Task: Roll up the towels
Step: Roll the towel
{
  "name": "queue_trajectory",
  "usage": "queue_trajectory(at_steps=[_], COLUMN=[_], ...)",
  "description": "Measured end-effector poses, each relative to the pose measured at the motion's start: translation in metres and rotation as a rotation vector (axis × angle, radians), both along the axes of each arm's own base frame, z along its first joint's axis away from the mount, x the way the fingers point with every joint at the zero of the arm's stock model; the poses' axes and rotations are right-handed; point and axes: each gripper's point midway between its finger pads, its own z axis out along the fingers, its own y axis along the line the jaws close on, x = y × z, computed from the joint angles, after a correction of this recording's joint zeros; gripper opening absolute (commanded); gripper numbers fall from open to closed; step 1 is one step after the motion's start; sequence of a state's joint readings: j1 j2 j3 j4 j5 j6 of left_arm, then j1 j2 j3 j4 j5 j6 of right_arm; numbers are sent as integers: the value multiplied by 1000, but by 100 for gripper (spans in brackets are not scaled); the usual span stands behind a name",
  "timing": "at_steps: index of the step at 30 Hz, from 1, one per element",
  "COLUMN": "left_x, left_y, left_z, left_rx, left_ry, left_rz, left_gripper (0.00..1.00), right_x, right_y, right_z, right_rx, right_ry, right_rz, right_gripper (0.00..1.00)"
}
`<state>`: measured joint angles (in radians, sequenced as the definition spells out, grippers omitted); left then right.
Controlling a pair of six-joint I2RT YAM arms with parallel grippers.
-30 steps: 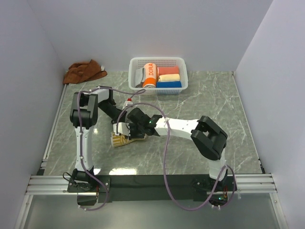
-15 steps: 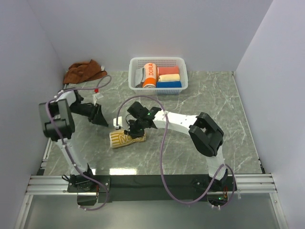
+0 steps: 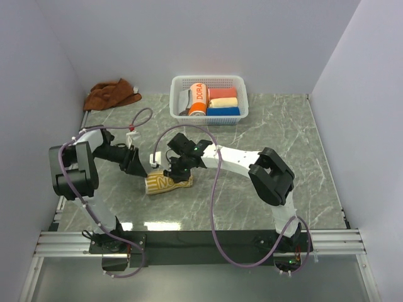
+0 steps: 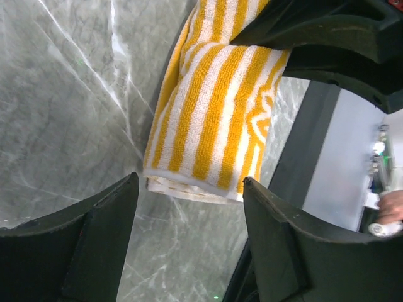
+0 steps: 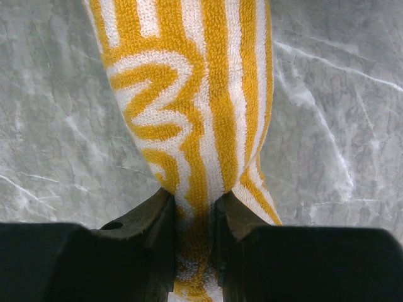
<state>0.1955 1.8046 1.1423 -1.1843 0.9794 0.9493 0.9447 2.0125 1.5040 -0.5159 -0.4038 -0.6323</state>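
The cream-yellow striped towel (image 3: 167, 183) lies rolled on the marble table, left of centre. My right gripper (image 3: 178, 172) is shut on its right end; in the right wrist view the striped towel (image 5: 189, 107) is pinched between the two fingers (image 5: 154, 233). My left gripper (image 3: 140, 165) hovers just left of the roll, open. In the left wrist view the roll's end (image 4: 214, 126) lies beyond the spread fingers (image 4: 277, 245), untouched. The rust-brown towel (image 3: 111, 94) lies crumpled at the back left corner, away from both grippers.
A white basket (image 3: 210, 82) at the back centre holds the orange DORA roll (image 3: 198, 99) and small red, yellow and blue rolls. Walls close in on the left, back and right. A metal rail (image 3: 201, 239) runs along the near edge.
My left gripper let go of the striped roll, swung out to the left and is now close beside it, open. My right gripper was already on the roll's right end and stays shut on it.
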Motion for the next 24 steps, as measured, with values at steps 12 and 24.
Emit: queue_trajectory(at_steps=[12,24], left_x=[-8,-10], left_y=[-5,-20], left_z=[-13,-15], left_rx=[-42,-72], left_ry=[148,246], left_rz=[-44,-68], left_gripper=[71,4], right_x=[4,6], right_y=[0,-1], right_z=[-1,-1], right_rx=[-15,-23], right_ry=[8,-2], right_rz=[-99,-160], right_gripper=[0,63])
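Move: The folded striped towel's middle lies about 9 cm to the left hand's right, 2 cm back and 2 cm below; its nearer, left-hand end is only some 3 cm to the right, 1 cm back and 2 cm below. The right hand already pinches the towel, whose middle is roughly 4 cm to that hand's left, level with it. From the left hand, the basket stands some 29 cm ahead and 24 cm right, the brown cloth 30 cm ahead and 12 cm left. The towel's left-hand end is taken by the left hand, which eases down and a little back, then slides about 2 cm right onto the edge, rolling some 15 degrees as its wide-open fingers shut to pinch the fabric. The right hand stays in place on the towel, turning roughly 10 degrees clockwise, and only at the very end opens its fingers to release its pinch. ##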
